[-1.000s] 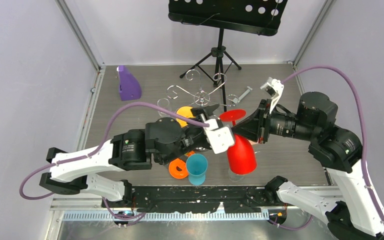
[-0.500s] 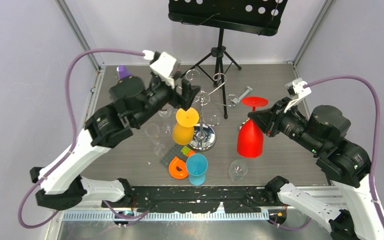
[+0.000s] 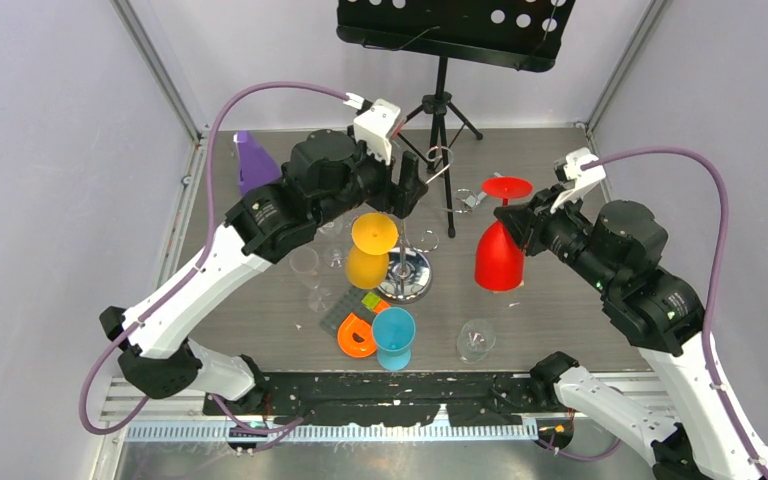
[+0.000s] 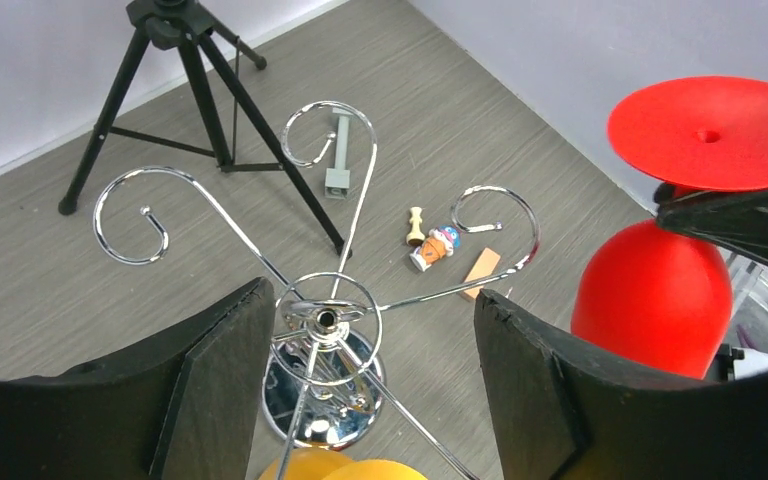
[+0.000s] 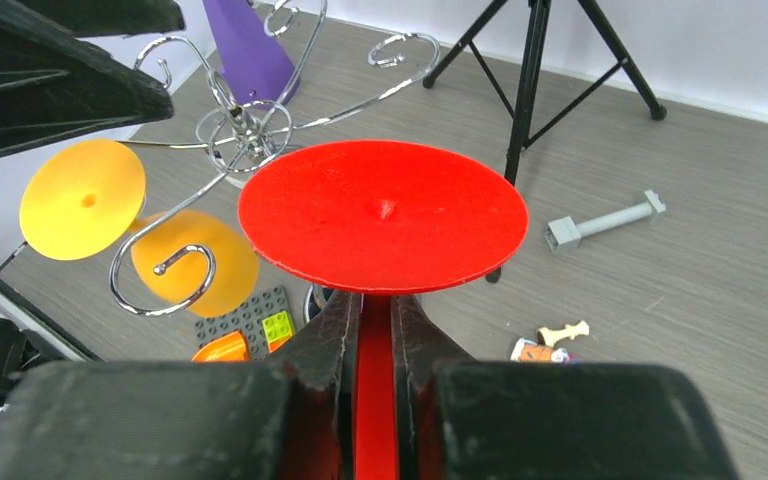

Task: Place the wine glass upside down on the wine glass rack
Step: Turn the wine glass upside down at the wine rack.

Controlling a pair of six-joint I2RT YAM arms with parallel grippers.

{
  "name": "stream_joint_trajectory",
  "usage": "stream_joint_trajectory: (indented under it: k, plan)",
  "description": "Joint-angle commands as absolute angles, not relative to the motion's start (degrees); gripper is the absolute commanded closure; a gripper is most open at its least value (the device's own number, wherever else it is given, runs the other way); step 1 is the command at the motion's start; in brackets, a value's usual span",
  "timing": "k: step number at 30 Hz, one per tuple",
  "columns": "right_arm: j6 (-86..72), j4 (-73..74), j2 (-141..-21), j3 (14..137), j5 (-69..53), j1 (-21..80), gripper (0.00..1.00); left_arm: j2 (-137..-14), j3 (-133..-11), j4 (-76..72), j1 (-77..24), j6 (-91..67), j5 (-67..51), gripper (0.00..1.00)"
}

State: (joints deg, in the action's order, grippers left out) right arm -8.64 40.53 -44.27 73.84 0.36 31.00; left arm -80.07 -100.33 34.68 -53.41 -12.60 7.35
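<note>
The red wine glass [image 3: 498, 262] is upside down in the air, foot on top, just right of the wine glass rack [image 3: 407, 272]. My right gripper [image 3: 515, 222] is shut on its stem, right under the red foot [image 5: 382, 215]. The chrome rack shows its hub and curled arms [image 4: 322, 318] directly below my left gripper [image 4: 370, 300]. That gripper is open with nothing in it, one finger on each side of the hub. My left gripper [image 3: 405, 185] hovers over the rack top. The red bowl [image 4: 653, 295] is apart from the nearest curled arm.
An orange wine glass [image 3: 365, 268] hangs foot-up at the rack's left side. The black music stand tripod [image 3: 440, 110] rises behind the rack. On the table are a purple block [image 3: 256, 168], a teal cup [image 3: 394, 335], clear glasses [image 3: 476, 338], a Lego plate [image 3: 345, 308] and small toys [image 4: 438, 245].
My left arm moved down and across to above the rack and its jaws opened wider. My right arm carried the red glass back and to the right.
</note>
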Motion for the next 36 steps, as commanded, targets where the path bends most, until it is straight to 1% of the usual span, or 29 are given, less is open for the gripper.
stream_joint_trajectory:
  k: [1, 12, 16, 20, 27, 32, 36]
  plan:
    - [-5.44, 33.07, -44.06, 72.84, -2.05, 30.06, 0.95, -78.99, -98.25, 31.60, -51.63, -15.51, 4.12, 0.29]
    - [-1.61, 20.06, -39.92, 61.86, -5.29, 25.29, 0.94, -79.60, -94.61, 29.40, -50.57, -16.36, 2.06, 0.38]
    - [-1.50, 18.48, -39.59, 60.18, -5.82, 25.14, 0.95, -79.64, -93.93, 28.78, -50.23, -16.79, 1.67, 0.46]
    - [-1.33, 17.57, -39.86, 59.16, -8.23, 25.14, 0.95, -79.95, -93.64, 28.57, -50.14, -17.03, 1.67, 0.48]
    - [-0.42, 15.96, -38.97, 57.49, -17.99, 25.17, 0.95, -79.69, -92.83, 28.21, -50.01, -16.98, 2.44, 0.51]
    - [0.26, 14.61, -38.84, 55.41, -27.93, 25.16, 0.95, -79.87, -92.74, 28.33, -50.01, -16.93, 2.29, 0.56]
    - [-1.94, 10.98, -38.70, 52.26, -31.55, 25.08, 0.95, -80.01, -92.38, 28.30, -50.01, -17.00, 2.35, 0.57]
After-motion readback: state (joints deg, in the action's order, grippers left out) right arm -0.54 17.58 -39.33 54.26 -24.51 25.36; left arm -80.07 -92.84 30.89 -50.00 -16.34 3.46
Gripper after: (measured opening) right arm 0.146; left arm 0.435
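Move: About 11 cm to the right hand's left, level with it in reach and some 6 cm lower, is the curl of the rack's near-right arm; the rack's hub is 15 cm left, 6 ahead, 5 below, and the yellow glass already hanging there 20 cm left, 1 back, 8 below. From the open left hand the hub lies roughly 4 cm ahead, 1 right and 7 down, the yellow glass 3 back, 4 left, 10 below. Keeping its pinch on the stem of the already upturned red glass, the right hand first eases forward nearly 3 cm and down, then swings about 5 cm left and back towards the rack's near-right curl, turning some 20 degrees counter-clockwise while its fingers tip upward. The left hand sinks about 4 cm to the hub, closing its fingers partway around it; contact there can't be seen. ##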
